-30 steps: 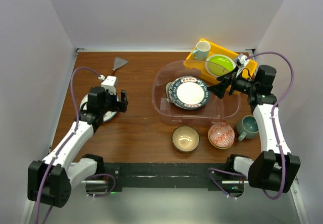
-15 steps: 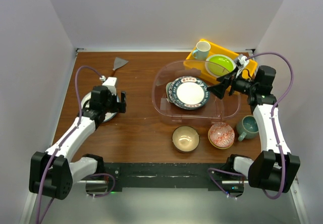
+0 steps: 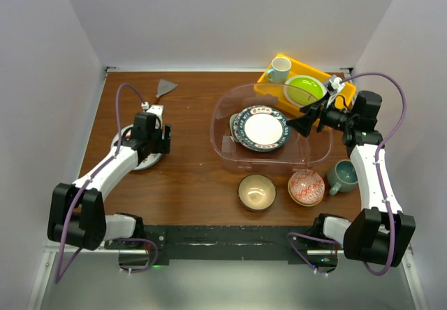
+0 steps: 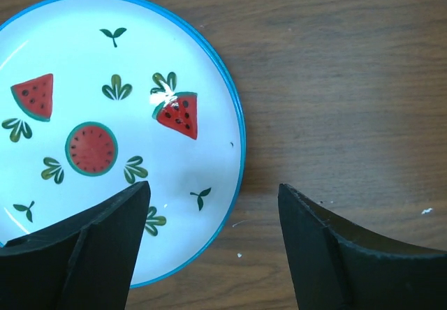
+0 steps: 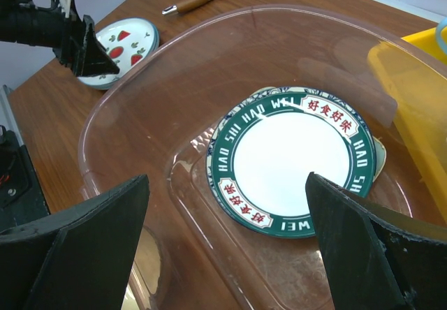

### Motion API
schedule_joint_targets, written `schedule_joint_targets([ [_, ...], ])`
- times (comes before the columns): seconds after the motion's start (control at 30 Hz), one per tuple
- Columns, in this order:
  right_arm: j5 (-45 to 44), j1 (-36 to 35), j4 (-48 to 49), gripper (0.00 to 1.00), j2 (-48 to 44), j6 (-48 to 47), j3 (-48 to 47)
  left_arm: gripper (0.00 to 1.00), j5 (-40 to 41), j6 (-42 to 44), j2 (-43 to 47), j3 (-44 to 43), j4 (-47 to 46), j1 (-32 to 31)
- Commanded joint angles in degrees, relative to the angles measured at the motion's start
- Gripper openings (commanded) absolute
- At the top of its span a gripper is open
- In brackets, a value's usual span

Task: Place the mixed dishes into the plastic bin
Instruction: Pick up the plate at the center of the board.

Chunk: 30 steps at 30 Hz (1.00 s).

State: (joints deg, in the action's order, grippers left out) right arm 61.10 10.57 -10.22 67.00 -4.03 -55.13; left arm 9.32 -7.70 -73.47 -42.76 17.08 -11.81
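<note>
The white plate with red watermelon marks point(image 4: 105, 135) lies on the wood at the left, mostly under my left gripper point(image 3: 155, 141) in the top view. That gripper point(image 4: 213, 188) is open and straddles the plate's right rim, one finger over the plate and one over bare wood. The clear plastic bin point(image 3: 223, 111) holds the green lettered plate point(image 5: 300, 156) on top of a blue floral plate point(image 3: 233, 125). My right gripper point(image 5: 227, 179) hangs open over the bin's right side. The tan bowl point(image 3: 256, 191), the red-patterned bowl point(image 3: 306, 187) and the grey-teal mug point(image 3: 343, 176) stand in front of the bin.
A yellow tray point(image 3: 318, 72) behind the bin carries a lime-green plate point(image 3: 304, 90) and a white mug point(image 3: 280, 68). A metal scraper with a wooden handle point(image 3: 165, 86) lies at the far left. White walls close in three sides.
My left arm has swung in and its gripper has shifted slightly over the watermelon plate, with the jaws a little narrower. The right arm has not moved.
</note>
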Motion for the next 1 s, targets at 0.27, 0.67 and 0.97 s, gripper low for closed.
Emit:
schedule_joint_targets([
  [0.27,1.39,0.33,2.31,0.98,-0.65,0.43,-0.06,0.61,5.79,2.87,-7.3,-5.93,3.4,-2.25],
  [0.67,1.56,0.42,2.05,0.98,-0.65,0.43,-0.15,0.52,6.5,3.31,-10.64,-7.07,4.36,-2.16],
  [0.97,1.48,0.42,2.13,0.98,-0.73,0.34,-0.06,0.52,4.48,3.49,-10.82,-7.25,4.54,-2.16],
])
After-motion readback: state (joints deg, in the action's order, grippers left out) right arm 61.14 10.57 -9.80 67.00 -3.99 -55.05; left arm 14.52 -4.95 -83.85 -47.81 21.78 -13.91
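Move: The top watermelon plate is centred about 8 cm to the left gripper's left, 2 cm farther out and 4 cm below, its right rim already showing between the open fingers. A second plate lies directly beneath it. The spatula is some 18 cm straight ahead of the gripper; the plastic bin is about 37 cm to its right and 9 cm ahead. From the right hand the watermelon plate lies roughly 51 cm left, level fore and aft. Lower the left gripper about 3 cm, nearly straight down onto the right rim of the watermelon plate, tipping the fingers some 10 degrees steeper and raising the hand's left side slightly. On the way, narrow the wide-open fingers to about half, left finger over the plate's face and right finger just outside, up against the rim, then hold there. ##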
